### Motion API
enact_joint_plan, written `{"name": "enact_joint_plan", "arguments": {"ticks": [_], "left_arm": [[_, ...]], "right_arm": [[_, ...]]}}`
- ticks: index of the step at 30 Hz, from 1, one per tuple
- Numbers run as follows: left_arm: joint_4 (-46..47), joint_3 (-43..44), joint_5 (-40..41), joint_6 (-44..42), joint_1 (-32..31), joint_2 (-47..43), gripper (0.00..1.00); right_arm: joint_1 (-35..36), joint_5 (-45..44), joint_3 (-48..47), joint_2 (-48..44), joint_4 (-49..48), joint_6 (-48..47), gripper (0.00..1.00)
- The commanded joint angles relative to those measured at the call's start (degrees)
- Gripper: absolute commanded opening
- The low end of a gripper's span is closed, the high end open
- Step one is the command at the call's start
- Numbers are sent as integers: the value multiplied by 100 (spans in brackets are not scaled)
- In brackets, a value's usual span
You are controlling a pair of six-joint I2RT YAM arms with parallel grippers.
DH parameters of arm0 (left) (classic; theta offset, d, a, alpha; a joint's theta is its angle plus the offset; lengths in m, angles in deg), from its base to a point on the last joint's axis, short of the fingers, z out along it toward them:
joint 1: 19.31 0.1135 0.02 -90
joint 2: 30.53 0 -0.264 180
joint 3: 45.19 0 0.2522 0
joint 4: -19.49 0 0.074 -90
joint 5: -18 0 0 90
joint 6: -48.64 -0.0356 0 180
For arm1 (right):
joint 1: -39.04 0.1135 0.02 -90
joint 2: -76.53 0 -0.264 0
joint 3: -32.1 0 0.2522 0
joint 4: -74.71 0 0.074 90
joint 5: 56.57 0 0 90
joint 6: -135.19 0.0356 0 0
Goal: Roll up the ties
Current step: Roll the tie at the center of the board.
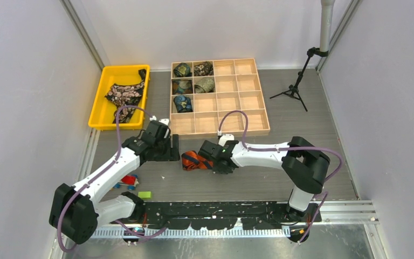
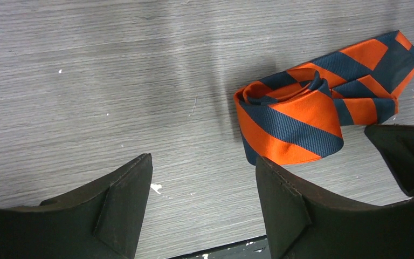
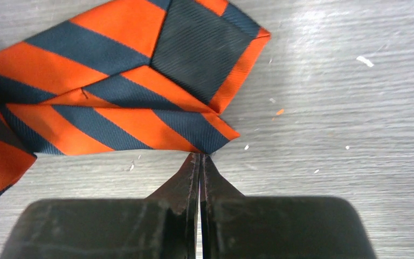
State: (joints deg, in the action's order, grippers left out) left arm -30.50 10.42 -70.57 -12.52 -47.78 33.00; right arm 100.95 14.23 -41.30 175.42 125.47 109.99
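Note:
An orange-and-dark-blue striped tie [image 1: 194, 160] lies on the grey table between the two arms. It is partly rolled: in the left wrist view the coiled part of the tie [image 2: 296, 124] sits just beyond the right-hand fingertip of my left gripper, and its wide end trails off to the right. My left gripper [image 2: 204, 159] [image 1: 173, 148] stands open just left of the coil, with only bare table between its fingers. My right gripper [image 3: 199, 156] [image 1: 211, 162] is shut, its tips pinching the lower corner of the tie's flat wide end [image 3: 113, 97].
A wooden divided box [image 1: 248, 102] at the back holds several small rolled ties [image 1: 193, 78] in its left cells. A yellow bin [image 1: 99, 108] at the back left holds a black flowered tie [image 1: 124, 93]. Toy blocks [image 1: 131, 181] lie near the left arm. A small tripod [image 1: 296, 86] stands at the back right.

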Motion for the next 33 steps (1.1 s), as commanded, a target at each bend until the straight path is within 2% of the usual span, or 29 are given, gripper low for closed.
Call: {"name": "enact_joint_plan", "arguments": {"ticks": [1, 9, 16, 21, 26, 33], "left_arm": [[240, -74, -99, 89, 26, -12, 71], [590, -363, -587, 234, 26, -48, 71], [905, -657, -823, 445, 27, -203, 71], [1100, -783, -866, 595, 26, -228, 71], [1039, -762, -814, 588, 26, -280, 71], [939, -786, -739, 562, 26, -441, 71]], "right_arm": [[-192, -312, -317, -159, 137, -265, 5], [-565, -111, -769, -36, -60, -880, 5], [-569, 554, -891, -609, -695, -1420, 7], [-569, 1378, -945, -762, -1390, -1725, 20], [-567, 1826, -1319, -383, -1438, -1953, 32], [-567, 2161, -1608, 146, -1404, -2032, 35]]}}
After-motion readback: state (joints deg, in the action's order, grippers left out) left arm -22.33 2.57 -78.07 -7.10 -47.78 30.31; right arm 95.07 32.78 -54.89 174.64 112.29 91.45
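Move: From the right hand, shut and down on the table at the tail's near edge, the rolled part of the tie stands about 14 cm left and 3 cm ahead, its middle some 1 cm higher. The flat tail's middle is about 3 cm left, 4 cm ahead and 1 cm lower; the tray's front rim is roughly 16 cm straight ahead, 2 cm up. From the open left hand the rolled part lies about 10 cm right, 2 cm back and 5 cm below. The right hand leaves the tail's near edge, going forward about 5 cm while starting to rise, then swings left some 10 cm and up to roughly 10 cm above its start, over the tail towards the rolled part, turning counter-clockwise and tipping its fingers leftward as they open from shut to about a third. Still wide open, the left hand eases 2 cm right, back and down towards the rolled part, tilting its fingertips that way without touching it. ##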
